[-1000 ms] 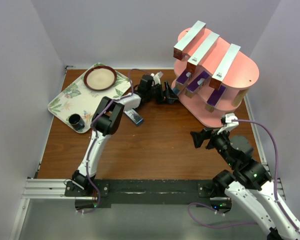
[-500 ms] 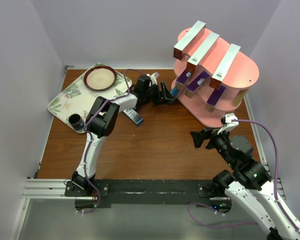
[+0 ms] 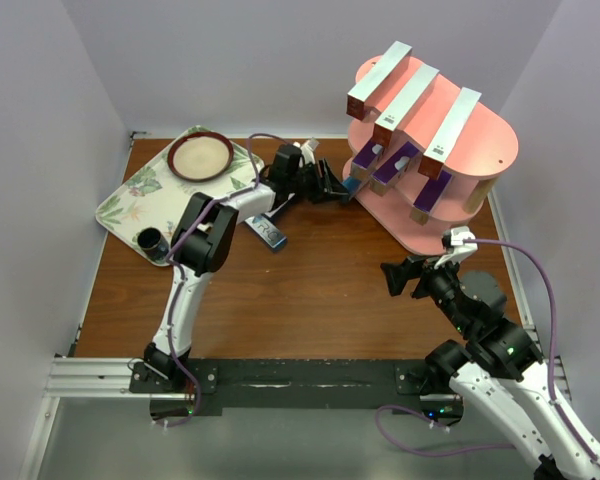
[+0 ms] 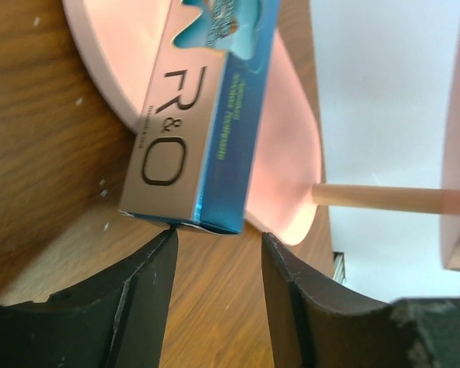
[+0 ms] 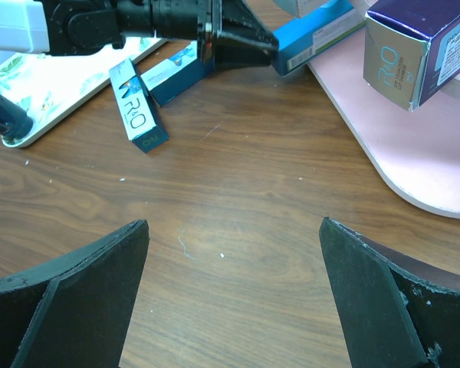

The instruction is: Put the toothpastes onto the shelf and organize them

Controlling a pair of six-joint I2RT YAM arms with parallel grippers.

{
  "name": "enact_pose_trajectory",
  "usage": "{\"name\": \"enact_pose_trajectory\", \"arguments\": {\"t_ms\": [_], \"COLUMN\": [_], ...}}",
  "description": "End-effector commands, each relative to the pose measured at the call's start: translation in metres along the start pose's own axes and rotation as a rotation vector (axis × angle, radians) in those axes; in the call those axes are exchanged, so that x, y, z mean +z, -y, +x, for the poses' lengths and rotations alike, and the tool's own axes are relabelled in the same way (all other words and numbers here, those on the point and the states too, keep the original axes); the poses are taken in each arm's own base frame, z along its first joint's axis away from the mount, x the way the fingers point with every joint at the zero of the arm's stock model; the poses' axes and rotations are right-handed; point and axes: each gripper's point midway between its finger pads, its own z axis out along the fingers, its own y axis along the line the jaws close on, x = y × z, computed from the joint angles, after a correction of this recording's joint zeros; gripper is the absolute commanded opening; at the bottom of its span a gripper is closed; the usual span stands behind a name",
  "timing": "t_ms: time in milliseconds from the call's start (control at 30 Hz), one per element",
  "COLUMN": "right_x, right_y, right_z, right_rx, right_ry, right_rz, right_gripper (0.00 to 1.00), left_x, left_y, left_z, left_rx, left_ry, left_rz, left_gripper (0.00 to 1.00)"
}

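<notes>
The pink three-tier shelf point(image 3: 470, 150) stands at the back right. Three silver-and-red toothpastes point(image 3: 405, 105) lie across its top board, and purple ones point(image 3: 395, 165) sit on the middle board. A blue "R&O" toothpaste point(image 4: 192, 130) leans with one end on the bottom board point(image 4: 291, 153). My left gripper point(image 4: 218, 232) is right at its near end, jaws narrowly open, one fingertip touching the box's corner and nothing between them. Two more blue-and-white toothpastes point(image 5: 138, 107) lie on the table. My right gripper point(image 5: 234, 222) hovers wide open over bare wood.
A leaf-patterned tray point(image 3: 130, 205) at the back left carries a brown-rimmed bowl point(image 3: 200, 157) and a small dark cup point(image 3: 153, 242). White walls close in the table on three sides. A wooden post point(image 4: 383, 195) joins the shelf's boards.
My left gripper has risen slightly beside the shelf's bottom board and its jaws have narrowed a lot. The right arm has not moved.
</notes>
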Motion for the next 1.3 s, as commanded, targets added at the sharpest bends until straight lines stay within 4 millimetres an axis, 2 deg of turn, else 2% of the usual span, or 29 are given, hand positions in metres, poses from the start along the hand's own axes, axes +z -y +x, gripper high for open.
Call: {"name": "enact_pose_trajectory", "arguments": {"t_ms": [0, 233, 367, 400, 433, 533, 567, 600, 667, 733, 767, 800, 833, 867, 900, 967, 1000, 1067, 1267], "right_x": [0.003, 0.004, 0.004, 0.004, 0.003, 0.003, 0.003, 0.003, 0.003, 0.002, 0.002, 0.002, 0.003, 0.003, 0.003, 0.003, 0.004, 0.004, 0.006], "right_y": [-0.002, -0.002, -0.001, -0.002, -0.002, -0.002, -0.001, -0.002, -0.002, -0.002, -0.002, -0.002, -0.002, -0.003, -0.003, -0.003, -0.003, -0.003, -0.004], "right_z": [-0.001, 0.000, 0.000, -0.001, 0.000, -0.002, -0.001, -0.001, -0.002, -0.002, -0.002, -0.001, -0.001, 0.000, -0.001, 0.000, 0.000, 0.001, 0.003], "right_rx": [-0.011, -0.012, -0.012, -0.013, -0.012, -0.011, -0.011, -0.013, -0.014, -0.012, -0.012, -0.013, -0.012, -0.013, -0.014, -0.014, -0.016, -0.016, -0.020], "right_ry": [0.006, 0.002, 0.001, 0.003, 0.001, 0.007, 0.005, 0.006, 0.005, 0.005, 0.005, 0.006, 0.004, 0.002, 0.004, -0.003, -0.004, -0.007, -0.022], "right_rz": [-0.010, -0.010, -0.005, -0.009, -0.008, -0.009, -0.006, -0.008, -0.010, -0.010, -0.010, -0.013, -0.013, -0.015, -0.016, -0.015, -0.015, -0.017, -0.020], "right_gripper": [0.97, 0.97, 0.98, 0.98, 0.98, 0.98, 0.98, 0.98, 0.98, 0.98, 0.98, 0.98, 0.98, 0.98, 0.98, 0.98, 0.98, 0.98, 0.98], "left_x": [-0.001, 0.002, -0.005, -0.012, -0.016, -0.037, -0.045, -0.057, -0.074, -0.097, -0.110, -0.117, -0.125, -0.136, -0.143, -0.158, -0.162, -0.168, -0.168], "left_y": [0.014, 0.012, 0.015, 0.024, 0.019, 0.019, 0.007, 0.008, -0.010, -0.014, -0.006, -0.014, -0.014, -0.006, -0.019, -0.020, -0.035, -0.048, -0.073], "left_z": [-0.031, -0.039, -0.041, -0.046, -0.043, -0.051, -0.056, -0.061, -0.067, -0.074, -0.083, -0.082, -0.084, -0.090, -0.084, -0.088, -0.080, -0.079, -0.063], "left_rx": [0.006, -0.002, 0.009, 0.026, 0.037, 0.115, 0.122, 0.193, 0.240, 0.381, 0.441, 0.522, 0.562, 0.609, 0.676, 0.757, 0.813, 0.871, 0.806], "left_ry": [0.057, 0.064, 0.071, 0.087, 0.085, 0.124, 0.141, 0.160, 0.179, 0.192, 0.230, 0.218, 0.229, 0.254, 0.230, 0.254, 0.219, 0.198, 0.118], "left_rz": [0.049, 0.050, 0.053, 0.059, 0.043, -0.007, -0.071, -0.105, -0.224, -0.323, -0.360, -0.400, -0.425, -0.446, -0.488, -0.536, -0.575, -0.627, -0.688], "left_gripper": [0.52, 0.52, 0.55, 0.56, 0.58, 0.65, 0.69, 0.72, 0.78, 0.81, 0.82, 0.83, 0.84, 0.87, 0.87, 0.93, 0.93, 0.96, 0.97]}}
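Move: The loose toothpaste that is next lies about 15 cm left of the left hand, 2 cm farther out and some 7 cm lower. The other loose toothpaste is roughly 23 cm left, 6 cm back and 7 cm down. Right at the fingertips is the near end of the shelved blue toothpaste, its middle about 6 cm ahead, 8 cm right and 2 cm down. From the idle right hand the next toothpaste is some 31 cm ahead, 28 cm left and 21 cm below. The shelved blue toothpaste gets a short forward nudge of about 2.5 cm on its near end from the left hand's half-open fingertips, which then come free. The hand swings some 17 cm left, arcing up and dipping again over the next loose toothpaste, while its fingers open almost fully and turn from pointing right to forward and more steeply down. ##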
